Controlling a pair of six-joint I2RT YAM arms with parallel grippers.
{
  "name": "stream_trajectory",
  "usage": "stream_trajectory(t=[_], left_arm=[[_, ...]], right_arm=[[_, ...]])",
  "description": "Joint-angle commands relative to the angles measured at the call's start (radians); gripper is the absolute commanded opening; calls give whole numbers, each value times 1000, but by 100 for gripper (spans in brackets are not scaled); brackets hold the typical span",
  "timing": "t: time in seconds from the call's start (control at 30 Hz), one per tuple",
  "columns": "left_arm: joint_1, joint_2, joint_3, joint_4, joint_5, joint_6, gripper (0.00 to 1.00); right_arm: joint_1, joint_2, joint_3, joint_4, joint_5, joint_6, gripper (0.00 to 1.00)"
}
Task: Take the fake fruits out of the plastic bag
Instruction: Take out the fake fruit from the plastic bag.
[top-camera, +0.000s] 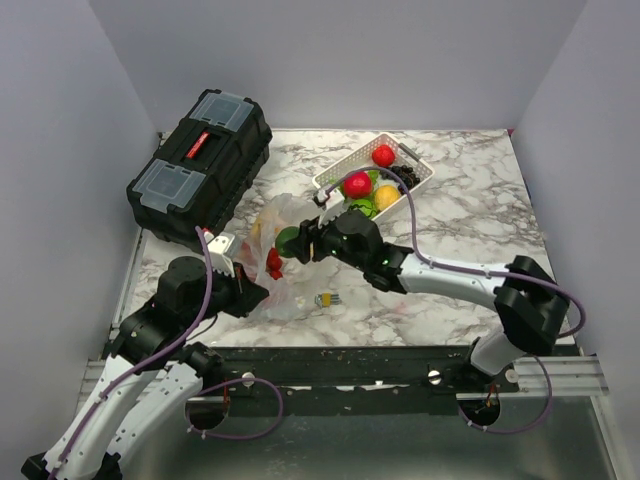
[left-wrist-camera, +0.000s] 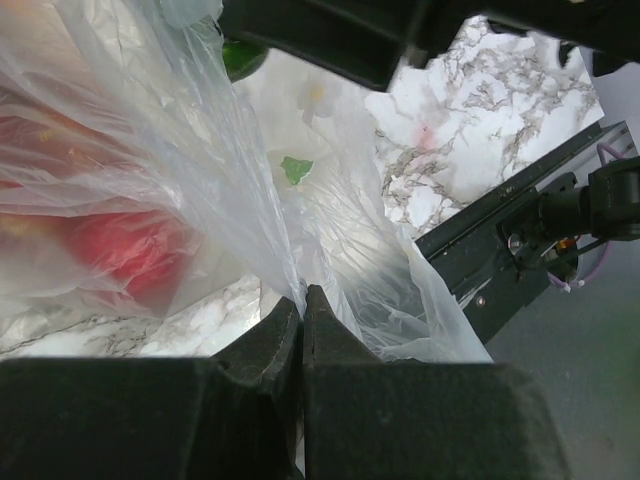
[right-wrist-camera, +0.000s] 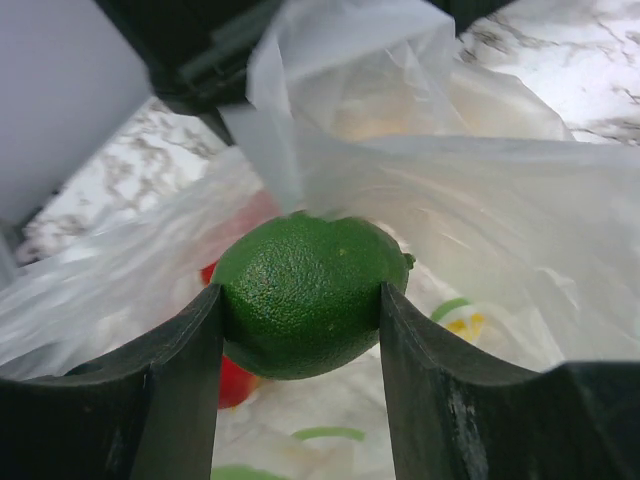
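Note:
The clear crinkly plastic bag (top-camera: 283, 285) lies at the table's near left. My left gripper (left-wrist-camera: 302, 300) is shut on a fold of the bag's film (left-wrist-camera: 230, 190) at its near edge. A red fruit (left-wrist-camera: 130, 250) shows blurred through the film. My right gripper (right-wrist-camera: 300, 300) is shut on a green lime (right-wrist-camera: 310, 295), held at the bag's mouth (top-camera: 289, 241). Under the lime, a red fruit (right-wrist-camera: 235, 382) and pale slices lie inside the bag (right-wrist-camera: 470, 210).
A white slotted basket (top-camera: 424, 171) at the back holds a red apple (top-camera: 357, 185), another round red fruit, a yellow fruit (top-camera: 386, 196) and green pieces. A black toolbox (top-camera: 200, 165) stands at the back left. A small loose piece (top-camera: 325, 299) lies near the bag.

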Motion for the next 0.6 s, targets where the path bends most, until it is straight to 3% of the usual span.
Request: stream_trajectory(t=[0.0, 0.27, 0.57], left_arm=[[-3, 3, -9, 15, -8, 11, 0], [-4, -6, -7, 15, -5, 11, 0], [-4, -9, -7, 15, -4, 11, 0]], right_arm=[[0, -122, -56, 39, -130, 72, 13], [0, -286, -81, 4, -128, 64, 8], [-17, -433, -83, -35, 163, -89, 4]])
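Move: The green fruit is already between the right fingers, still within the bag's opening. The white basket it is bound for stands about 25 cm ahead of the right gripper, 20 cm to its right and 14 cm below. The red peppers left in the bag lie some 3 cm ahead, 5 cm left and 13 cm below. From the left gripper, which pinches the bag, the basket is roughly 37 cm ahead, 27 cm right and 17 cm down. Lift the green fruit clear of the plastic bag with the right gripper, rising about 14 cm while first drawing back some 4 cm and then easing about 5 cm to the right. Tip the fingers up some 15 degrees to nearly level and keep their grip. Hold the left gripper still, shut on the bag's edge. ##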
